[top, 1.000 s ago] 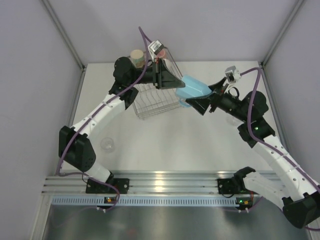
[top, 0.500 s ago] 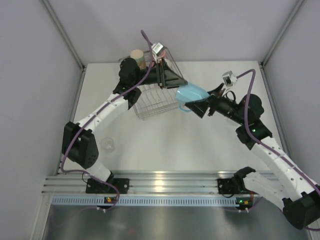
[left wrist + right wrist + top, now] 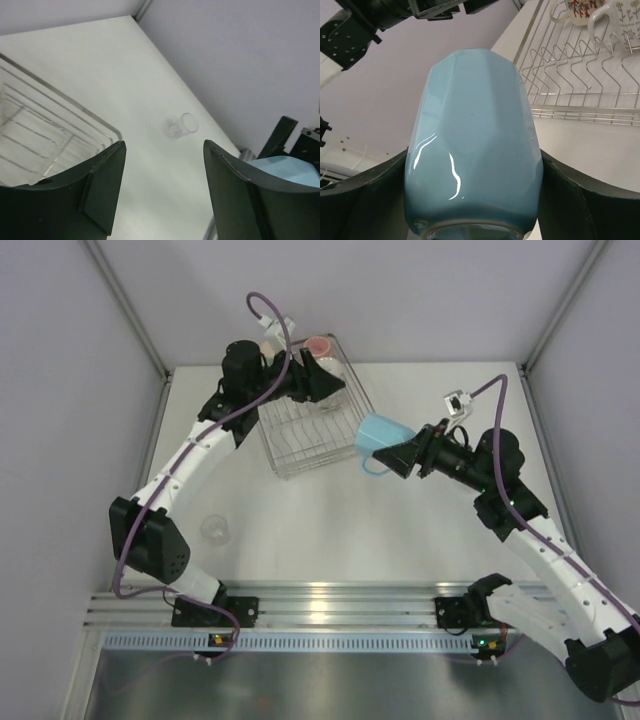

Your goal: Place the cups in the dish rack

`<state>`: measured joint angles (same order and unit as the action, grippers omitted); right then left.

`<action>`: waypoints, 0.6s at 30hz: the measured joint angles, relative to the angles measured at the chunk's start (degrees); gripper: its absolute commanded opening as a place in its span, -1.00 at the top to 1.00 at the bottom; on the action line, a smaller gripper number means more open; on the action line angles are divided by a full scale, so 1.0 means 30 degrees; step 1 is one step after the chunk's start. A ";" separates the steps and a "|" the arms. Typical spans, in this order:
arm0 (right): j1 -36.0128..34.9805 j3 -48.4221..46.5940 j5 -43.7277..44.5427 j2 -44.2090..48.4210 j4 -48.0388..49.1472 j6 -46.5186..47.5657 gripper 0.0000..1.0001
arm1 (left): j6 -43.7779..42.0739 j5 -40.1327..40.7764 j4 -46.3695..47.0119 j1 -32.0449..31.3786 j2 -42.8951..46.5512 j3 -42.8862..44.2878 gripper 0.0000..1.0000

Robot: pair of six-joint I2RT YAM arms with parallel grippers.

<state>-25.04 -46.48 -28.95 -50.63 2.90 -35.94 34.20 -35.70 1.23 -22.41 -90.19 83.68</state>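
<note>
My right gripper [image 3: 392, 452] is shut on a light blue cup [image 3: 378, 432], holding it in the air by the right edge of the wire dish rack [image 3: 300, 435]. In the right wrist view the blue cup [image 3: 472, 145] fills the space between the fingers [image 3: 580, 200]. My left gripper [image 3: 328, 382] hovers open over the rack's far side, and its wrist view shows nothing between its fingertips [image 3: 164, 150]. A pink cup [image 3: 318, 344] stands at the rack's far corner. Two pale patterned mugs [image 3: 580, 12] sit in the rack [image 3: 580, 75]. Part of a cream-tan cup [image 3: 270, 344] shows behind the left arm.
A clear glass tumbler [image 3: 215, 528] stands on the table near the left arm's base link. Another small glass [image 3: 181, 126] lies on the table beyond the rack's rim [image 3: 75, 107]. Grey walls close in the table on three sides.
My left gripper has opened and swung back to the left over the rack, and the pink cup now shows. The right gripper has lowered the blue cup slightly, beside the rack.
</note>
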 measured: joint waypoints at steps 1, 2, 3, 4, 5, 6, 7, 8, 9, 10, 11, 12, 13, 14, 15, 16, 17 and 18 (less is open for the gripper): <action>0.0036 0.0000 0.0131 0.0080 -0.0328 -0.0138 1.00 | -0.0998 0.0641 -0.0605 0.0000 0.0291 0.0000 -0.37; 0.0073 0.0000 0.0284 0.0131 -0.0634 -0.0262 1.00 | -0.1705 0.1115 -0.1005 -0.0015 0.0517 -0.0029 -0.36; 0.0131 0.0000 0.0386 0.0146 -0.0962 -0.0415 1.00 | -0.2535 0.1698 -0.1311 -0.0044 0.0852 -0.0153 -0.33; 0.0182 -0.0007 0.0546 0.0146 -0.1333 -0.0583 1.00 | -0.3264 0.2091 -0.1515 -0.0051 0.1180 -0.0357 -0.32; 0.0233 -0.0007 0.0780 0.0146 -0.1778 -0.0765 1.00 | -0.4058 0.2484 -0.1763 -0.0102 0.1596 -0.0641 -0.31; 0.0313 -0.0007 0.0976 0.0146 -0.2266 -0.0947 1.00 | -0.4816 0.2885 -0.1953 -0.0175 0.2011 -0.0969 -0.31; 0.0408 -0.0015 0.1202 0.0146 -0.2841 -0.1166 1.00 | -0.5530 0.3257 -0.2047 -0.0255 0.2404 -0.1319 -0.31; 0.0474 -0.0044 0.1443 0.0138 -0.3388 -0.1399 1.00 | -0.6200 0.3519 -0.2127 -0.0386 0.2732 -0.1654 -0.31; 0.0554 -0.0058 0.1719 0.0124 -0.3912 -0.1639 1.00 | -0.7198 0.4058 -0.2193 -0.0729 0.3140 -0.2135 -0.30; 0.0612 -0.0117 0.1989 0.0095 -0.4495 -0.1851 1.00 | -0.8043 0.4554 -0.2208 -0.1144 0.3461 -0.2543 -0.30; 0.0663 -0.0197 0.2317 0.0058 -0.5122 -0.2076 1.00 | -0.8823 0.4918 -0.2273 -0.1625 0.3774 -0.2994 -0.29; 0.0678 -0.0291 0.2674 0.0015 -0.5748 -0.2324 1.00 | -0.9828 0.5384 -0.2353 -0.2368 0.4153 -0.3534 -0.29; 0.0685 -0.0481 0.3053 -0.0080 -0.6462 -0.2630 1.00 | -1.0958 0.5836 -0.2302 -0.3235 0.4546 -0.4146 -0.29; 0.0692 -0.0692 0.3351 -0.0197 -0.7045 -0.2849 1.00 | -1.1788 0.6237 -0.2288 -0.4014 0.4896 -0.4692 -0.30; 0.0692 -0.0954 0.3708 -0.0350 -0.7701 -0.3126 1.00 | -1.2713 0.6659 -0.2280 -0.4903 0.5297 -0.5340 -0.31; 0.0714 -0.1209 0.4007 -0.0503 -0.8255 -0.3388 1.00 | -1.3668 0.7133 -0.2251 -0.5952 0.5712 -0.5996 -0.31; 0.0743 -0.1450 0.4233 -0.0634 -0.8714 -0.3585 1.00 | -1.4294 0.7490 -0.2259 -0.6710 0.5989 -0.6448 -0.30; 0.0780 -0.1785 0.4561 -0.0801 -0.9289 -0.3861 1.00 | -1.5096 0.7883 -0.2244 -0.7752 0.6251 -0.6929 -0.30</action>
<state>-22.70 -51.83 -15.27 -53.04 -24.97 -47.53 -11.09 -12.05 -5.50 -45.67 -71.44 62.89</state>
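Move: The blue cup, already held by the right gripper, lies about 10 cm back and 9 cm to the right of the open left hand, some 3 cm lower. The patterned glass mug stands in the rack about 11 cm ahead of the left hand and 25 cm down; the rack's middle is some 10 cm ahead, 5 cm left and 28 cm below. From the right hand, the cup's middle is about 3 cm left and 1 cm ahead at its height. Swing the empty left gripper briefly left, then sweep it back about 12 cm and down 7 to the blue cup's left side, rolling it some 45 degrees clockwise as seen from behind the hand, fingers open and still pointing right and forward. Meanwhile keep the cup pinched in the right gripper, lower it about 7 cm and ease it right, tipping its fingers down and turning clockwise. ##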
